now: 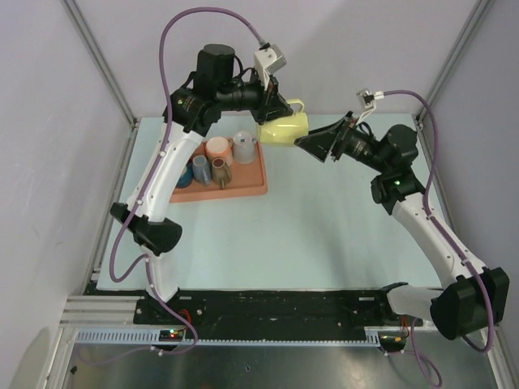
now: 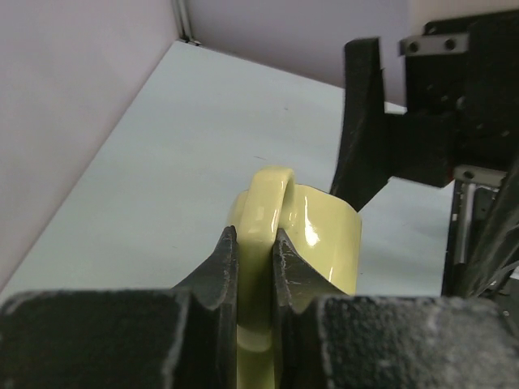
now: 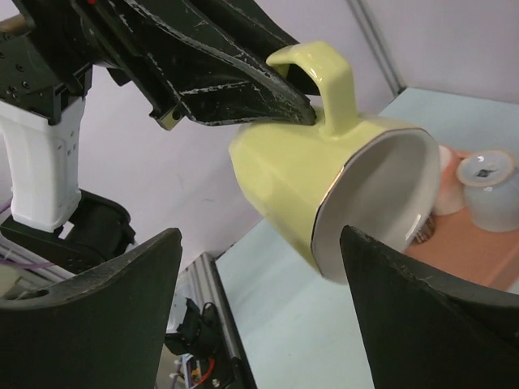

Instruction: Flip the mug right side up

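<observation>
A pale yellow mug [image 1: 285,127] hangs in the air over the back of the table, tilted onto its side. My left gripper [image 2: 255,243] is shut on its handle [image 2: 266,203], one finger pressing each side. In the right wrist view the mug [image 3: 292,174] shows its white inside, its mouth facing down towards that camera, with the left gripper's fingers [image 3: 235,89] on the handle above. My right gripper [image 3: 261,243] stands open just beside the mug, nothing between its fingers. From above, the right gripper [image 1: 312,143] sits close to the mug's right side.
An orange tray [image 1: 243,186] at the back left holds several small cups, among them a white one [image 3: 486,190] and a pink one [image 3: 447,194]. Purple walls and metal frame posts [image 1: 101,65] close in the back and sides.
</observation>
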Robot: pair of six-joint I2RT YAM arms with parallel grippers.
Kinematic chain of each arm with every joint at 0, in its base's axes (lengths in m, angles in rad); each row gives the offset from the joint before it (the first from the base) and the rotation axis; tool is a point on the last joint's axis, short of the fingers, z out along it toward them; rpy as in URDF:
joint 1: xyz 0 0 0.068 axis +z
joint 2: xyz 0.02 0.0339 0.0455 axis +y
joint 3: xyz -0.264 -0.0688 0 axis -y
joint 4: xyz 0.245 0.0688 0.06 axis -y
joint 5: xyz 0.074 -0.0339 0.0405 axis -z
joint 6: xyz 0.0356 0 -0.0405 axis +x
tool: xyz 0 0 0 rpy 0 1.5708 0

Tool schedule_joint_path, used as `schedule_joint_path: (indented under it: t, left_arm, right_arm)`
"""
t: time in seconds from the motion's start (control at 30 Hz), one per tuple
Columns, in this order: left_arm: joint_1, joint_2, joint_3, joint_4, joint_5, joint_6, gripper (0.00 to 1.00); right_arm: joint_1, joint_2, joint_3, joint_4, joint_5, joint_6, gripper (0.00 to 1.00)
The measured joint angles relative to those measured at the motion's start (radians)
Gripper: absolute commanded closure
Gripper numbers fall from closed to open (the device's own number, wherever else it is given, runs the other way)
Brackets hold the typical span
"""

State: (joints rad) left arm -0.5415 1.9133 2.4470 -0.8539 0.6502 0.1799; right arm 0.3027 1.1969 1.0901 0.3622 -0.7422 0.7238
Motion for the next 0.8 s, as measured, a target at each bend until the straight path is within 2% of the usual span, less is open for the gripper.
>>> schedule_joint_path:
  t: [0.07,0.13,0.23,0.27,0.3,0.33,0.37,0.4,0.47,0.63,0.73,0.8]
  left_arm:
    - [-0.002,0.0,-0.001,0.0,0.017,-0.015,1.0]
    - [-0.005,-0.005,-0.01,0.002,0.034,-0.026,1.0]
    - [-0.007,-0.017,-0.03,0.004,0.052,-0.033,1.0]
    - [-0.008,-0.024,-0.038,0.002,0.062,-0.039,0.85]
    - [-0.01,-0.031,-0.049,0.004,0.061,-0.037,0.65]
    - [-0.01,-0.034,-0.057,0.008,0.061,-0.036,0.33]
    - [-0.008,-0.037,-0.068,0.017,0.055,-0.035,0.17]
    - [-0.008,-0.042,-0.075,0.025,0.046,-0.034,0.08]
    - [-0.008,-0.058,-0.092,0.042,0.009,-0.038,0.02]
    - [0.007,-0.119,-0.149,0.063,-0.152,0.022,0.01]
    - [0.04,-0.154,-0.222,0.089,-0.234,0.131,0.0]
    - [0.061,-0.191,-0.329,0.102,-0.276,0.251,0.0]
  right_arm:
    - [0.023,0.028,0.01,0.013,0.0,0.01,0.24]
    - [0.043,0.055,0.018,0.017,-0.002,0.021,0.41]
    - [0.064,0.083,0.027,0.024,-0.013,0.031,0.84]
    - [0.067,0.089,0.031,0.028,-0.017,0.033,0.92]
    - [0.069,0.092,0.034,0.034,-0.036,0.032,0.96]
    - [0.07,0.093,0.039,0.045,-0.059,0.051,0.98]
    - [0.074,0.088,0.047,0.04,-0.062,0.053,0.99]
    - [0.075,0.082,0.053,0.012,-0.055,0.039,1.0]
    - [0.067,0.077,0.058,-0.071,-0.031,0.003,1.0]
    - [0.005,0.077,0.087,-0.476,0.184,-0.172,1.0]
    - [-0.047,0.09,0.105,-0.719,0.372,-0.285,1.0]
    - [-0.079,0.122,0.129,-0.86,0.498,-0.35,1.0]
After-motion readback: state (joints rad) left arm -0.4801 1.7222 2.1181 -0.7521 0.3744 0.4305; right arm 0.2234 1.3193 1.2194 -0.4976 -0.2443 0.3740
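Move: The mug, already held in the air by its handle in the left hand, has its middle about 3 cm back, 1 cm right and 3 cm below that hand. From the open right hand it lies roughly 6 cm to the left and 3 cm ahead, at the same height. On the table, some 38 cm below the left hand, the orange tray's middle is about 9 cm ahead and 20 cm left, the clear cup about 15 cm ahead and 11 cm left. Leftwards by about 3 cm, the open right hand reaches the mug and pinches the wall at its rim, while the left, still gripping the handle, eases slightly back, then opens wide and withdraws forward and left. Keeping its pinch, the right hand carries the mug down about 17 cm, right and somewhat forward, its fingers swinging round to point forward and down. ##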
